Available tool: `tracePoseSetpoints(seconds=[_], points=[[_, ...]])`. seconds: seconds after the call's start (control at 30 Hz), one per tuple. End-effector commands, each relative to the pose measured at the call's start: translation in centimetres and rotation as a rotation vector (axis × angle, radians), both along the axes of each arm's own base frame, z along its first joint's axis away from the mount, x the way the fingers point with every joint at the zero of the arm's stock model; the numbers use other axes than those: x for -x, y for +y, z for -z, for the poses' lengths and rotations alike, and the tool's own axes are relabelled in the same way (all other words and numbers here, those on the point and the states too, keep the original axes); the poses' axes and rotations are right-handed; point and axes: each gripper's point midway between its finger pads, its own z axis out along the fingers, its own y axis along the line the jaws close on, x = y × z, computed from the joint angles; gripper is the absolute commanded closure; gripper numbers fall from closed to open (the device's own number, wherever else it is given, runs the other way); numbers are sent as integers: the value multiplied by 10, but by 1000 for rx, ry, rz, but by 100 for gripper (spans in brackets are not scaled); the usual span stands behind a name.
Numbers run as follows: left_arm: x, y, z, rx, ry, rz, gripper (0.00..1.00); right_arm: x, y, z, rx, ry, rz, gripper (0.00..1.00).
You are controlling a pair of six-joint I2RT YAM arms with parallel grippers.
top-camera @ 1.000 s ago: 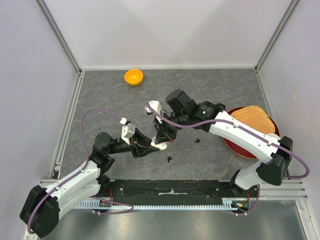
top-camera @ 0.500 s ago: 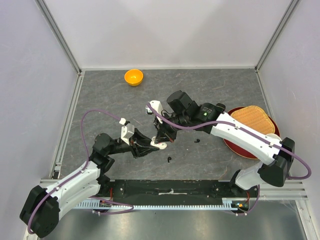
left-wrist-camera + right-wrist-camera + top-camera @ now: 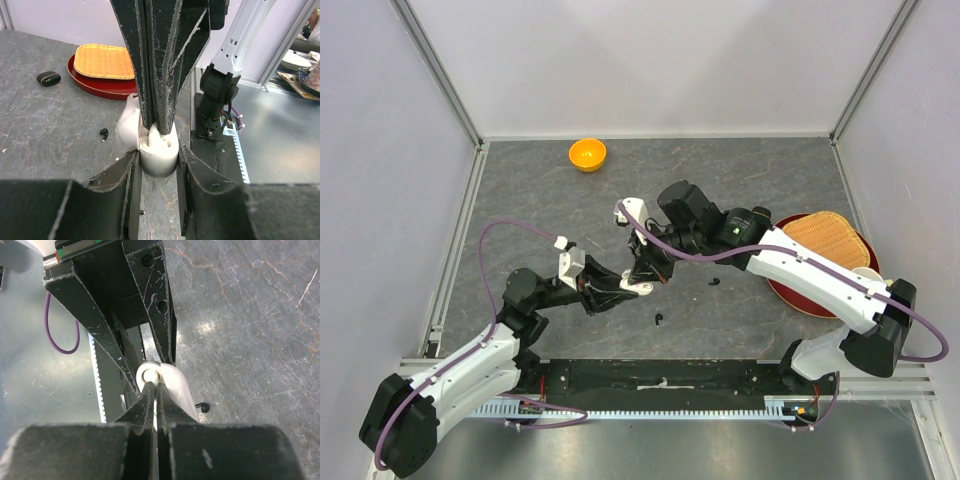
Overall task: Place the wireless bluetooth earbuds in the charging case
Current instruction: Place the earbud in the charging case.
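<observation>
My left gripper (image 3: 158,150) is shut on a small white round charging case (image 3: 159,161) with its lid (image 3: 127,127) swung open, held well above the table. My right gripper (image 3: 156,385) is shut and comes down from above, its fingers (image 3: 157,75) reaching into the case's open top. A white roundish earbud (image 3: 149,374) sits in the well under the tips; whether it is pinched is hidden. In the top view both grippers meet at the case (image 3: 642,290). A black earbud (image 3: 658,320) lies on the table nearby, and a glossy black charging case (image 3: 48,78) lies further right.
A red tray (image 3: 790,290) with a woven yellow mat (image 3: 828,238) stands at the right. An orange bowl (image 3: 587,154) sits at the back. The black base rail (image 3: 660,375) runs along the near edge.
The right arm's wrist and elbow have drifted slightly to the right. Both grippers stay together at the white case, and neither has opened.
</observation>
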Motion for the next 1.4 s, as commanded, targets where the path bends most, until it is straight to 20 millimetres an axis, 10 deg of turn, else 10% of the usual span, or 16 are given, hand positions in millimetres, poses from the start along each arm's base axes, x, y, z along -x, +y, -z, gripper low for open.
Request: tracePoseSetpoints(seconds=[0.0, 0.43, 0.67, 1.2, 1.37], points=[[3, 1, -17, 46, -98, 2, 98, -10, -3, -15, -41, -79, 45, 100], [4, 3, -20, 64, -116, -11, 98, -2, 0, -1, -18, -17, 8, 99], [3, 4, -19, 63, -115, -16, 98, -4, 0, 0, -10, -21, 15, 71], [-1, 3, -15, 44, -101, -30, 98, -19, -14, -83, -234, -217, 158, 37], [-2, 3, -15, 46, -106, -34, 98, -68, -51, -90, -248, -319, 551, 25]])
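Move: The right hand's shut fingertips are already on a white earbud in the open charging case, whose middle lies about 2 cm below and 1 cm left of them. A near black earbud lies on the table level with this hand, roughly 4 cm to its right and 22 cm down; a far black earbud is some 9 cm ahead and 17 cm right, as low. From the left hand, still gripping it, the case sits about 2 cm right and 1 cm up. The right hand barely shifts at first, its shut fingertips on the white earbud, then spreads its fingers to about two thirds open and comes free of the earbud, pulling up and away from the case at growing speed by about 7 cm, with a smaller drift to the right and forward. As it leaves, the wrist turns some 20 degrees, tipping the fingers upward and swinging them clockwise, while the left hand keeps its hold and steadies the case almost in place. ##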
